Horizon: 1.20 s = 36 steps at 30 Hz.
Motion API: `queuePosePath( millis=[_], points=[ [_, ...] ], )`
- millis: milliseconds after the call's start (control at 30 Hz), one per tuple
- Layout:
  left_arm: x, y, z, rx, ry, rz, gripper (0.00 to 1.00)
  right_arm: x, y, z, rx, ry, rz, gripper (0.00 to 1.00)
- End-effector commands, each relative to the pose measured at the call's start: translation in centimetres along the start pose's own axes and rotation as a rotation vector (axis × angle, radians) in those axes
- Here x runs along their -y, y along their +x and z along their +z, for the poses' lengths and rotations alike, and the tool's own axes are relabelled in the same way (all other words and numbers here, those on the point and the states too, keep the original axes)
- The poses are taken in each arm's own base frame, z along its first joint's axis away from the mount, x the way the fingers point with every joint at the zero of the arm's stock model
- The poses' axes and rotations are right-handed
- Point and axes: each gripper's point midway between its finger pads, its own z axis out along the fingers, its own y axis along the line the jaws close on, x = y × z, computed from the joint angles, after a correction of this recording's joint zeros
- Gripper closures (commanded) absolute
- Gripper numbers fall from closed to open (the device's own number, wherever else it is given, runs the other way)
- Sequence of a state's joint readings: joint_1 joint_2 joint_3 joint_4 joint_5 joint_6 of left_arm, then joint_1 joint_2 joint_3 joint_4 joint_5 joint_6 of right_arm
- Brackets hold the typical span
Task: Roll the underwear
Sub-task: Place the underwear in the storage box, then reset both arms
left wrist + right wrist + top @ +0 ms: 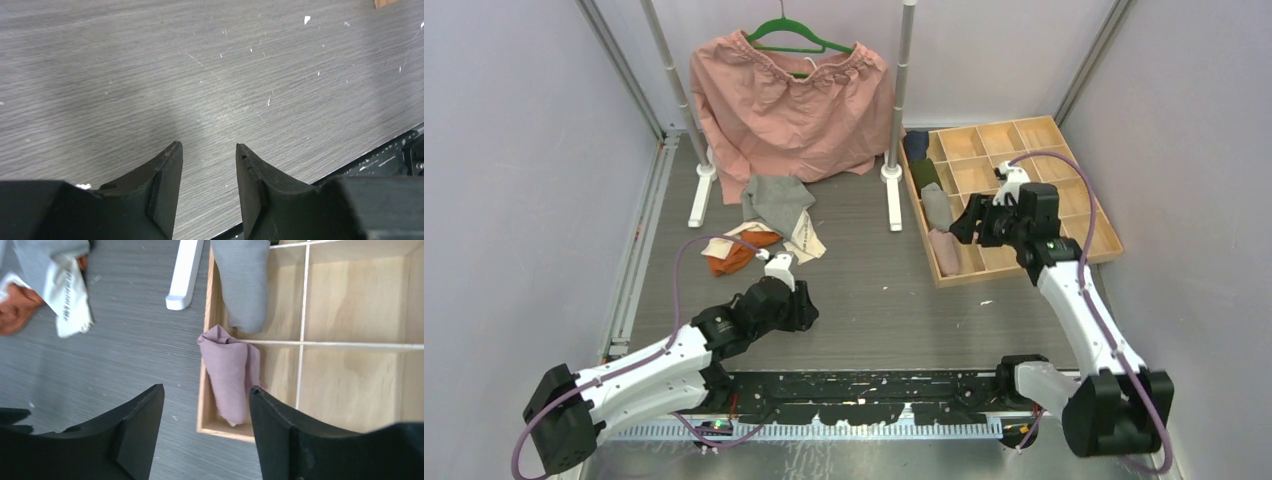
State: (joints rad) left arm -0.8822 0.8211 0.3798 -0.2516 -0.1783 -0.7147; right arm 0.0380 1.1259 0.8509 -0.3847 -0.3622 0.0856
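Note:
A loose heap of underwear lies on the table in front of the rack: a grey piece (776,200), a cream piece (805,241) and an orange piece (732,256). A dusty pink rolled piece (229,377) rests in the near-left compartment of the wooden tray (984,175), and a grey roll (242,285) fills the compartment behind it. My right gripper (206,389) hangs open just above the pink roll, touching nothing. My left gripper (207,145) is open over bare table, in front of the heap, with nothing between its fingers.
A large salmon-pink garment (789,105) hangs on a green hanger from a white rack whose feet (892,200) stand on the table. Dark green (924,175) and navy (915,146) rolls sit in the tray's far-left compartments. Grey walls close in both sides.

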Motion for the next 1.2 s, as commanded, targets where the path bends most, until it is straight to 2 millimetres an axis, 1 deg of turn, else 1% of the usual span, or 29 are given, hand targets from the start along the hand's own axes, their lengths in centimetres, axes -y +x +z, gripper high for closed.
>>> queuePosePath(
  millis=[0, 100, 133, 167, 200, 233, 267, 333, 400, 467, 500, 533, 567, 600, 667, 800, 900, 1067, 1167],
  points=[
    [-0.2, -4.1, -1.7, 0.121, -0.064, 0.021, 0.53, -1.4, -1.8, -2.3, 0.16, 0.013, 0.233, 0.29],
    [-1.0, -5.9, -3.2, 0.167, -0.126, 0.032, 0.48, -2.5, -1.5, -3.9, 0.181, -0.013, 0.325, 0.24],
    [-1.5, -6.5, -3.8, 0.189, -0.159, 0.032, 0.46, -2.8, -1.3, -4.5, 0.183, -0.013, 0.344, 0.19],
    [-1.8, -7.1, -4.5, 0.207, -0.18, 0.032, 0.44, -2.6, -1.2, -5.2, 0.192, 0.008, 0.359, 0.08],
    [-2.1, -7.6, -5.1, 0.223, -0.206, 0.032, 0.43, -2.2, -0.9, -5.9, 0.195, 0.052, 0.405, 0.01],
    [-2.9, -7.8, -5.8, 0.224, -0.245, 0.036, 0.41, -1.8, -0.8, -6.8, 0.207, 0.096, 0.423, 0.01],
    [-3.2, -8.5, -6.6, 0.25, -0.266, 0.029, 0.38, -1.3, -0.3, -7.4, 0.197, 0.141, 0.431, 0.0],
    [-4.0, -9.1, -8.1, 0.272, -0.314, 0.022, 0.35, -0.7, 0.3, -8.9, 0.191, 0.202, 0.422, 0.0],
    [-5.0, -9.2, -9.7, 0.278, -0.353, 0.018, 0.33, -0.3, 0.7, -10.2, 0.183, 0.252, 0.414, 0.0],
    [-5.6, -9.3, -11.1, 0.296, -0.369, 0.002, 0.32, 0.8, 0.8, -11.8, 0.205, 0.343, 0.451, 0.0],
    [-6.0, -9.2, -11.7, 0.306, -0.376, -0.011, 0.32, 1.0, 0.8, -12.6, 0.212, 0.367, 0.446, 0.0],
    [-6.2, -9.2, -12.1, 0.322, -0.37, -0.026, 0.32, 0.7, 0.3, -13.3, 0.223, 0.361, 0.405, 0.0],
    [-6.3, -9.1, -12.4, 0.335, -0.36, -0.036, 0.25, 0.6, -0.1, -13.7, 0.235, 0.359, 0.379, 0.0],
    [-6.4, -9.1, -12.8, 0.354, -0.343, -0.047, 0.15, 0.8, -0.3, -14.3, 0.243, 0.382, 0.378, 0.0],
    [-6.6, -9.1, -13.3, 0.375, -0.334, -0.061, 0.08, 0.8, -0.3, -14.6, 0.23, 0.394, 0.383, 0.0],
    [-7.0, -9.7, -14.6, 0.42, -0.333, -0.087, 0.06, 1.2, 0.3, -14.2, 0.182, 0.414, 0.378, 0.0],
    [-7.3, -10.1, -15.3, 0.432, -0.356, -0.083, 0.05, 1.8, 0.5, -14.4, 0.188, 0.448, 0.379, 0.0],
    [-7.7, -9.8, -15.0, 0.403, -0.412, -0.073, 0.01, 2.6, 0.5, -16.0, 0.255, 0.504, 0.384, 0.0],
    [-7.6, -9.6, -14.7, 0.383, -0.421, -0.056, 0.0, 2.4, 0.6, -16.3, 0.276, 0.495, 0.387, 0.01]
  ],
)
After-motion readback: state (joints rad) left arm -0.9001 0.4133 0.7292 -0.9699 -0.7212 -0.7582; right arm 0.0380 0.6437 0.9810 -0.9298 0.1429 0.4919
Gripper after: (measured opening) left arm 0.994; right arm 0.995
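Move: The pink rolled underwear already lies in the near left corner compartment of the storage box, about 11 cm below my open right hand, 1 cm back and 2 cm to its left; the gray roll sits about 9 cm beyond the pink one and 1 cm farther left. From my left hand, the pile of unrolled underwear is some 18 cm ahead, 8 cm left and 6 cm lower, with its orange piece about 13 cm ahead and 13 cm left. I draw my empty right hand away from the pink roll, back about 11 cm, and also to the right and up, turning it some 35 degrees clockwise as its fingers spread fully. My left hand lifts off its waiting place and then swings left, ending about 14 cm left and 12 cm higher, short of the pile; it turns counter-clockwise, tips its fingers up and opens wide. ##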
